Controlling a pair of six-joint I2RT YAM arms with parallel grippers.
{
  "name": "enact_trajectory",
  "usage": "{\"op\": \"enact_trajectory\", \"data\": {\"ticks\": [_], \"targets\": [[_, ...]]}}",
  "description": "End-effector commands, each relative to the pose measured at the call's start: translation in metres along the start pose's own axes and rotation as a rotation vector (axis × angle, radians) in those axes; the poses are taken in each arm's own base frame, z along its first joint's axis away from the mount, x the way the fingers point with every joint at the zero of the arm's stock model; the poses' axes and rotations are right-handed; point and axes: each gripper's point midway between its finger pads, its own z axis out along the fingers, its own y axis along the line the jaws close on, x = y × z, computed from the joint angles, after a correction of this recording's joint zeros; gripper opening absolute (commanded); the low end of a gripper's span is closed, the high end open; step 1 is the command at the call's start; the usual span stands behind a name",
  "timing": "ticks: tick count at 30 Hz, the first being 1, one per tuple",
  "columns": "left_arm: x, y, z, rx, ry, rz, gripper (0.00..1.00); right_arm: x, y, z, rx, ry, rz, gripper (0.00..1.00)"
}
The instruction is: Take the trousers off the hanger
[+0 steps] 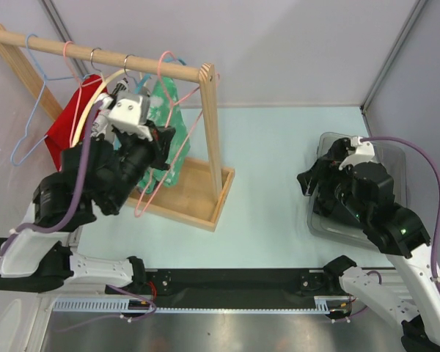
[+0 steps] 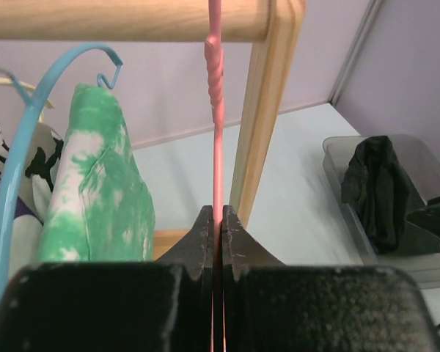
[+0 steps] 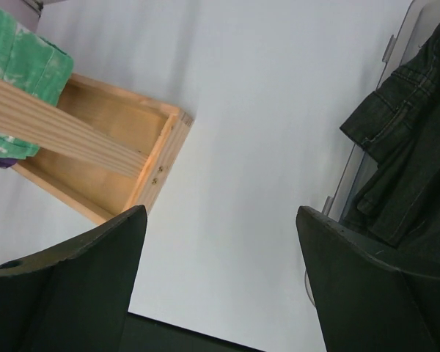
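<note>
The dark trousers (image 2: pixel 378 191) lie bunched in a grey bin (image 2: pixel 425 264) at the right, off any hanger; the right wrist view shows them (image 3: pixel 411 132) spilling over the bin rim (image 3: pixel 352 172). A pink wire hanger (image 2: pixel 215 147) hangs bare from the wooden rod (image 2: pixel 132 18). My left gripper (image 2: pixel 214 220) is shut on its wire below the twisted neck; from above it (image 1: pixel 165 136) sits under the rod. My right gripper (image 3: pixel 220 213) stands open with nothing between its fingers, beside the bin (image 1: pixel 396 158) and just left of the trousers (image 1: pixel 330 213).
A wooden rack (image 1: pixel 209 132) with a tray base (image 3: pixel 110 139) stands at the left. Green tie-dye clothing (image 2: pixel 95 191) hangs on a blue hanger (image 2: pixel 15 161) beside the pink one. A red garment (image 1: pixel 66 128) and other wire hangers (image 1: pixel 37 81) hang further left.
</note>
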Motion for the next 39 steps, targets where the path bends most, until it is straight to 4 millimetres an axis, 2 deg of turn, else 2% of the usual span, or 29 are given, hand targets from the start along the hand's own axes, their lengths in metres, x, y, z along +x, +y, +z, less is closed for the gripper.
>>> {"op": "enact_trajectory", "data": {"ticks": [1, 6, 12, 22, 29, 35, 39], "targets": [[-0.015, -0.009, 0.013, 0.023, -0.027, 0.026, 0.0, -0.012, 0.008, -0.008, -0.037, -0.039, 0.003, 0.88], [-0.002, -0.021, 0.029, 0.036, 0.01, 0.039, 0.0, -0.01, 0.006, -0.009, -0.03, -0.03, -0.004, 0.88], [0.01, -0.02, 0.038, 0.02, 0.047, 0.025, 0.0, -0.01, 0.005, -0.009, -0.027, -0.033, -0.008, 0.89], [0.008, -0.011, 0.047, -0.004, 0.042, -0.046, 0.0, -0.007, 0.002, -0.007, -0.011, -0.024, -0.016, 0.89], [0.035, -0.021, 0.059, 0.024, 0.119, -0.045, 0.0, -0.005, -0.003, -0.006, 0.008, -0.023, -0.024, 0.89], [0.056, -0.021, 0.059, 0.03, 0.163, -0.051, 0.0, 0.0, -0.006, -0.002, 0.018, -0.012, -0.029, 0.89], [0.061, -0.021, 0.055, 0.042, 0.172, -0.066, 0.0, 0.003, -0.006, -0.001, 0.017, -0.007, -0.029, 0.89]]}}
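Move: The left hand holds the empty pink hanger; the rail spot by the end post lies about 8 cm ahead, 4 cm right and 8 cm above. The end post's top is 8 cm ahead, 7 cm right and 8 cm up; the green trousers are 5 cm ahead, 6 cm left, 3 cm lower. From the right hand, that rail spot is roughly 5 cm ahead, 22 cm left and 27 cm up. Still pinching the pink hanger, the left hand sinks some 7 cm, edging forward and right towards the end post. ##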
